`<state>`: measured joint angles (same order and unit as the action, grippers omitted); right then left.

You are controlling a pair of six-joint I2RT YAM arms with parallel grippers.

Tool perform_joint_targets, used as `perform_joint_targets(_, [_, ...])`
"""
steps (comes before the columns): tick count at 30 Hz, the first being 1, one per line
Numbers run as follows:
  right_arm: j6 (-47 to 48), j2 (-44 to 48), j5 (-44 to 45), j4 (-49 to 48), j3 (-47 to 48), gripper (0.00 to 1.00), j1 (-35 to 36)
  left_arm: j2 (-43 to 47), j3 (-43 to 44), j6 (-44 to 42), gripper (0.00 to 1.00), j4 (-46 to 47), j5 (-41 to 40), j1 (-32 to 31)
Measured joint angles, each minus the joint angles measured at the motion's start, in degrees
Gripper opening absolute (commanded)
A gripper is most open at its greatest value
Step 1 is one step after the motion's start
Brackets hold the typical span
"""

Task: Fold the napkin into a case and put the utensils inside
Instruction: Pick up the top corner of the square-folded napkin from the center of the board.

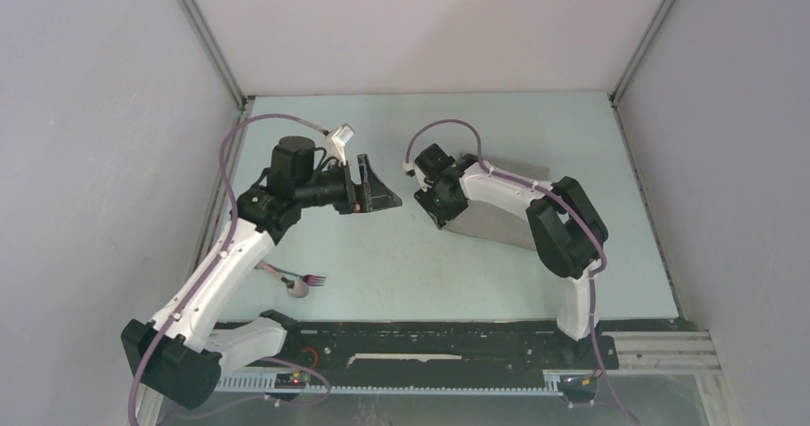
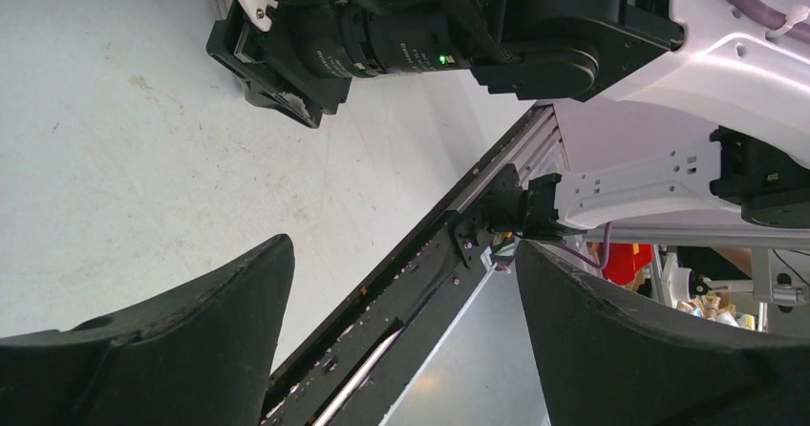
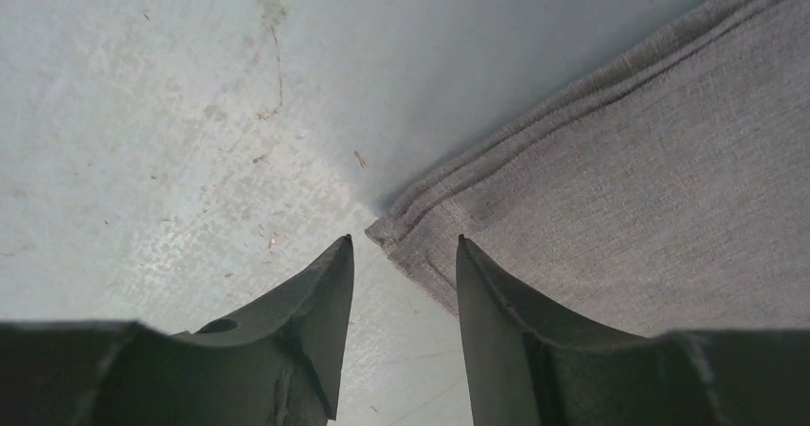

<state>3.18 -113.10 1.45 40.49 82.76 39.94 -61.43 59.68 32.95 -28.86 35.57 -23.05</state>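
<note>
The light-grey napkin [image 1: 489, 223] lies folded in flat layers right of the table's centre, partly under my right arm. In the right wrist view its layered corner [image 3: 392, 232] lies just ahead of the fingertips. My right gripper [image 1: 439, 211] [image 3: 403, 244] is open and low over that left corner, holding nothing. My left gripper [image 1: 382, 189] [image 2: 401, 244] is wide open and empty, raised above the table and pointing toward the right gripper. The fork [image 1: 313, 280] and spoon [image 1: 297, 289], with pinkish-purple handles, lie on the table near the left arm.
A black rail [image 1: 420, 338] runs along the near table edge, also in the left wrist view [image 2: 401, 292]. Grey walls enclose the left, back and right sides. The right arm's wrist [image 2: 420, 25] fills the top of the left wrist view.
</note>
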Motion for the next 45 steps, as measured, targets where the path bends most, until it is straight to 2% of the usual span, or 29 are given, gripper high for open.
perform_joint_targets(4, [0.76,-0.68,0.22,-0.07,1.22,0.39,0.28,0.0,0.0,0.02,0.92,-0.07,-0.07,0.09])
perform_joint_targets(13, [0.85,-0.92,1.66,0.13,1.29,0.41,0.48,0.0,-0.66,0.04,0.92,0.17,0.07,0.11])
perform_joint_targets(24, [0.68,-0.92,1.73,-0.17,-0.55,0.33,0.74,-0.02,-1.81,0.22,0.92,0.5,0.63,0.22])
perform_joint_targets(37, [0.37,-0.81,1.6,-1.14,-1.55,0.15,0.94,0.0,-1.81,0.59,0.93,0.87,0.66,0.22])
perform_joint_targets(45, [-0.04,0.57,-0.24,-2.27,-2.86,0.14,0.13,0.0,-1.97,1.03,0.92,1.18,0.87,0.2])
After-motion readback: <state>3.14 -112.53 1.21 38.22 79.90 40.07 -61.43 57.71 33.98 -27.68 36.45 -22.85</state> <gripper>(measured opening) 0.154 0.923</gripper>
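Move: The napkin's near-left corner is almost between the right fingertips, roughly 2 cm below them and about 1 cm back, level sideways. The rest of the folded square spreads away from it: its middle is some 10 cm to the hand's right and 5 cm ahead, its far-left corner about 15 cm ahead and 4 cm right. From the left hand, the near-left corner lies roughly 7 cm ahead, 10 cm right and 24 cm below. The right fingertips close on the folded napkin's near-left corner and pinch it from either side, the half-open gap narrowing until the tips nearly meet. The hand first edges about half a centimetre forward, then sinks and draws back roughly 1 cm onto the corner, still pointing steeply down with hardly any turn, and finishes closing there. ##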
